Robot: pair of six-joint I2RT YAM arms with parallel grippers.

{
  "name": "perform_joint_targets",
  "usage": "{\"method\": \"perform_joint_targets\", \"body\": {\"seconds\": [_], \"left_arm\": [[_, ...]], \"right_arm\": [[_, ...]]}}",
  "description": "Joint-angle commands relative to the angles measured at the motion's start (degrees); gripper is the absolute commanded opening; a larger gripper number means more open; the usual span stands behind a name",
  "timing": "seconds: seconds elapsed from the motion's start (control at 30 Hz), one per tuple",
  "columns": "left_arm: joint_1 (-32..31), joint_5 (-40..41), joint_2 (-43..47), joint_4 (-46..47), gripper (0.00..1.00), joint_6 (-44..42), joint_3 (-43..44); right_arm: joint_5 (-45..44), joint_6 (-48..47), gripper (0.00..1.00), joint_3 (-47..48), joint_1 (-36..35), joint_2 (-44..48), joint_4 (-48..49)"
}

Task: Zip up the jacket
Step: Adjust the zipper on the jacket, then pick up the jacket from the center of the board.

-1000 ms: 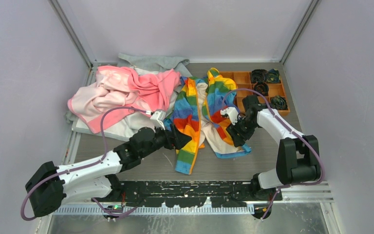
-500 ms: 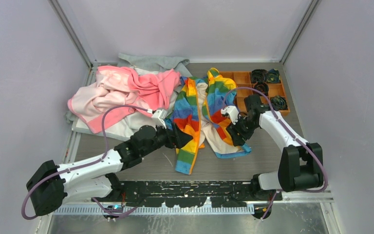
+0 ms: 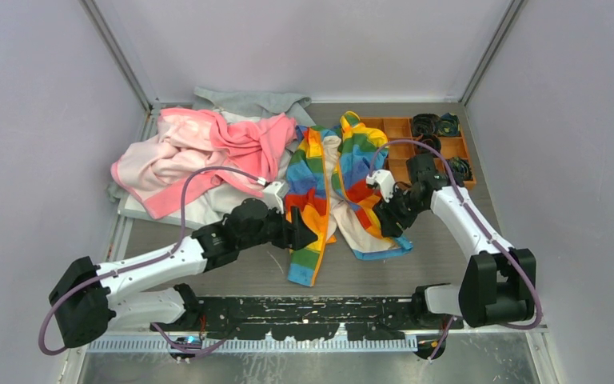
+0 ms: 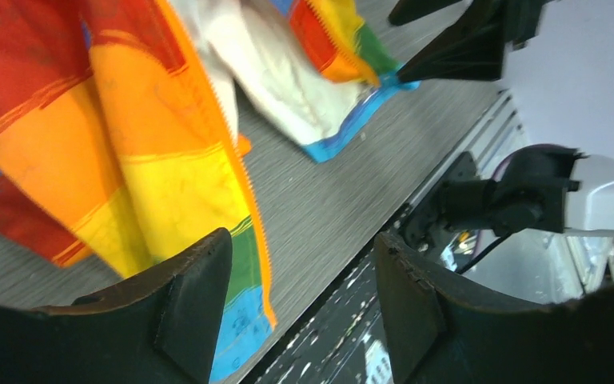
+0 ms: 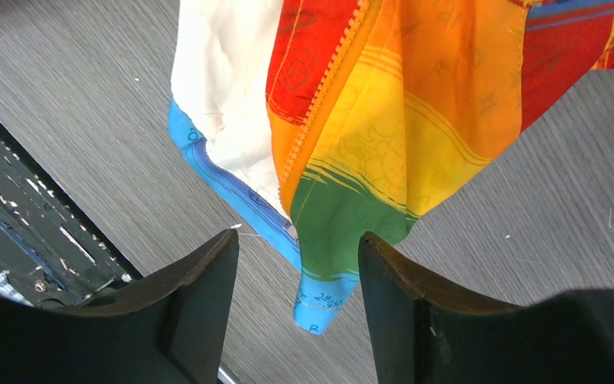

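Note:
The jacket (image 3: 329, 180) lies unzipped on the table, its rainbow panels spread apart and cream lining showing between them. My left gripper (image 3: 307, 237) is open over the lower part of the left panel. In the left wrist view the orange zipper edge (image 4: 236, 172) runs down between the left gripper's (image 4: 304, 300) spread fingers, touching neither. My right gripper (image 3: 384, 228) is open above the right panel's lower hem. In the right wrist view the blue hem corner (image 5: 320, 300) sits between the right gripper's (image 5: 297, 292) fingers, not pinched, and the other zipper edge (image 5: 328, 100) runs above it.
A pink garment (image 3: 200, 148) and a grey garment (image 3: 248, 102) are heaped at the back left, touching the jacket's left side. An orange compartment tray (image 3: 404, 126) with black items stands at the back right. Walls close in both sides and the back.
My left arm has shifted slightly, keeping its gripper over the jacket's left panel. The right gripper has shifted slightly back along the right panel. The jacket has barely moved.

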State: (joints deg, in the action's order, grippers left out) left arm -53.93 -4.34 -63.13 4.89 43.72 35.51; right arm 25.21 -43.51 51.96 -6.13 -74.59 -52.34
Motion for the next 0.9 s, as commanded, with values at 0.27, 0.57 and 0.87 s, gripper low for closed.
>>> {"method": "perform_joint_targets", "body": {"seconds": [0.27,0.57,0.87], "left_arm": [[-0.9,-0.47,-4.41,-14.32,0.66,-3.99,0.64],[-0.93,-3.82,-12.94,-14.84,0.62,-4.33,2.6],[-0.93,-12.4,-19.25,-7.97,0.14,-1.98,2.86]], "right_arm": [[12.11,1.27,0.65,2.61,0.34,6.29,-1.29],[23.9,5.21,0.65,3.57,0.0,6.25,-3.84],[27.31,4.87,0.64,3.58,-6.25,3.35,-4.88]]}}
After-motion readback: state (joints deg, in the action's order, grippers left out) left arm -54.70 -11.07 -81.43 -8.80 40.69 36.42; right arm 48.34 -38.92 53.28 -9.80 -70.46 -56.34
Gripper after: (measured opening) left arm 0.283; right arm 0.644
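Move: The jacket's left front panel, down at its green-and-blue hem end, lies some 14 cm below the left hand, about 5 cm back and 2 cm to its left. The foot of that panel's orange zipper edge is about 7 cm back and 3 cm to the right. The right panel's blue hem stands some 20 cm to the right of that hand and about level with it. From the right hand, the left panel's hem end lies about 25 cm left, 10 cm back and 7 cm below. Down some 13 cm and drawing back about 5 cm, the left hand sinks onto the lower end of the left panel, tipping its fingers some 30 degrees to point steeply down and, near the bottom, closing them around a fold of the green-and-blue cloth. The right hand, fingers open, goes left, up and a little back from over the right panel towards the left one, its fingers swinging out to point more leftward. ##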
